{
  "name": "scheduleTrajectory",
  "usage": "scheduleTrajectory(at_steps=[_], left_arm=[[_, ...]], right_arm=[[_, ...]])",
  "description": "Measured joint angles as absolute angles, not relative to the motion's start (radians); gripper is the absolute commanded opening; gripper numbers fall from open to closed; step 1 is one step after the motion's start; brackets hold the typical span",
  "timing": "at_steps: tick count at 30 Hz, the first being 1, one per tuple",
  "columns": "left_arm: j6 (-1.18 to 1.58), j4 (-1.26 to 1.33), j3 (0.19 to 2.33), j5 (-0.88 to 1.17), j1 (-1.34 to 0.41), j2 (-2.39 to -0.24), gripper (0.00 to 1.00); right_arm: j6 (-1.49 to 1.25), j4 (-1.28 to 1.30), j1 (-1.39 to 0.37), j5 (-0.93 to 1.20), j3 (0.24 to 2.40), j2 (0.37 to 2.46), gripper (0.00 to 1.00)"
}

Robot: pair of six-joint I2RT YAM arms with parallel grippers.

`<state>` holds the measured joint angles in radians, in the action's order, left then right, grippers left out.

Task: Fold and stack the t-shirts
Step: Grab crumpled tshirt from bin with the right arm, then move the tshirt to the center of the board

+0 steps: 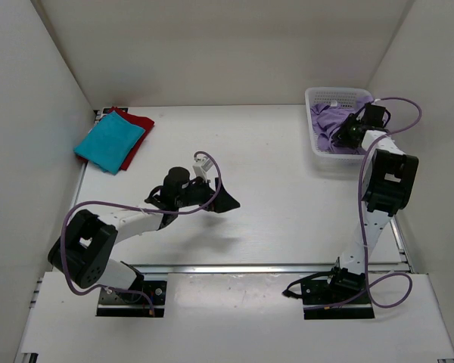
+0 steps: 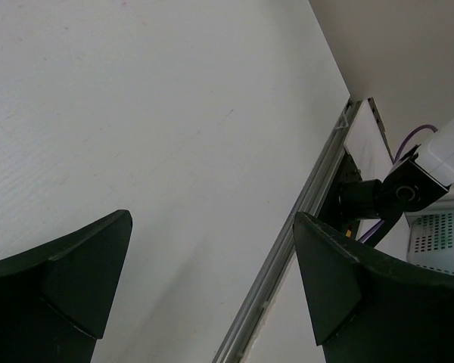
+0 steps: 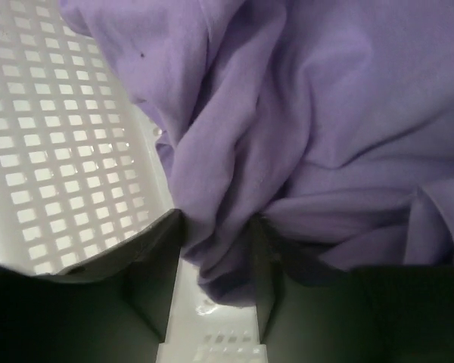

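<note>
The lavender t-shirt (image 1: 329,121) lies crumpled in the white mesh basket (image 1: 325,94) at the back right. My right gripper (image 1: 340,138) reaches down into that basket. In the right wrist view its jaws (image 3: 218,219) stand apart, open, with a fold of the lavender t-shirt (image 3: 310,113) bunched between them and touching both fingers. The teal t-shirt (image 1: 110,145) lies folded on top of the red t-shirt (image 1: 138,123) at the back left. My left gripper (image 1: 225,200) hovers over mid-table, wide open (image 2: 212,219), with nothing in it.
The basket wall (image 3: 53,151) stands close to the left of my right fingers. White walls close off the left, back and right of the table. A metal rail (image 2: 303,219) runs along the table's near edge, close to the right arm's base (image 1: 340,287).
</note>
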<state>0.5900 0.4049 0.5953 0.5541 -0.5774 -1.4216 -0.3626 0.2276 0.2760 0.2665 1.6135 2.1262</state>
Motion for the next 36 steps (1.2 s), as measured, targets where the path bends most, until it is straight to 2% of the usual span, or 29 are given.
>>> scheduleTrajectory(at_steps=[2, 3, 4, 6, 8, 15, 18, 22, 27, 31, 33, 36], left_arm=[[0.591, 0.405, 0.595, 0.556, -0.582, -1.422, 0.97], [0.592, 0.405, 0.595, 0.557, -0.583, -1.422, 0.86], [0.595, 0.403, 0.595, 0.558, -0.585, -1.422, 0.70], [0.595, 0.396, 0.596, 0.555, -0.587, -1.422, 0.55], [0.596, 0.385, 0.596, 0.552, -0.588, -1.421, 0.48], [0.635, 0.355, 0.596, 0.538, -0.545, -1.388, 0.51], [0.654, 0.342, 0.596, 0.527, -0.528, -1.363, 0.51], [0.692, 0.335, 0.595, 0.511, -0.497, -1.326, 0.52], [0.757, 0.348, 0.549, 0.485, -0.402, -1.262, 0.52], [0.804, 0.348, 0.482, 0.471, -0.311, -1.188, 0.53], [0.822, 0.347, 0.455, 0.465, -0.268, -1.147, 0.52], [0.833, 0.336, 0.411, 0.440, -0.196, -1.061, 0.54]], right_arm=[[-0.365, 0.219, 0.277, 0.276, 1.618, 2.140, 0.16], [-0.368, 0.215, 0.278, 0.279, 1.617, 2.141, 0.12], [-0.371, 0.208, 0.278, 0.279, 1.615, 2.141, 0.03], [-0.374, 0.175, 0.278, 0.286, 1.599, 2.131, 0.00], [-0.382, 0.151, 0.278, 0.290, 1.559, 2.099, 0.00], [-0.397, 0.108, 0.263, 0.293, 1.399, 1.746, 0.00], [-0.398, 0.089, 0.219, 0.312, 1.434, 1.583, 0.01], [-0.400, 0.067, 0.080, 0.395, 1.592, 1.441, 0.00], [-0.419, 0.009, -0.153, 0.563, 1.776, 1.374, 0.00], [-0.484, -0.083, -0.232, 0.695, 1.802, 1.357, 0.00], [-0.549, -0.172, -0.216, 0.748, 1.750, 1.351, 0.00], [-0.655, -0.342, -0.165, 0.801, 1.515, 1.326, 0.00]])
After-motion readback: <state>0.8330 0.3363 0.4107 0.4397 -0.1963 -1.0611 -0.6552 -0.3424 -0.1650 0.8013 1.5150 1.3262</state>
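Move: The purple t-shirt lies crumpled in the bin right around the right fingers, its middle about 5 cm ahead, 1 cm to the right and 3 cm below, with a fold already between the open fingers. The bin's middle is some 4 cm ahead, 2 cm to the right and 4 cm below this hand. From the left hand, the purple t-shirt lies roughly 31 cm ahead, 39 cm to the right and 7 cm lower. Right hand pinches the purple t-shirt and swings it 50 cm up, leftward and back; left hand shifts left. ##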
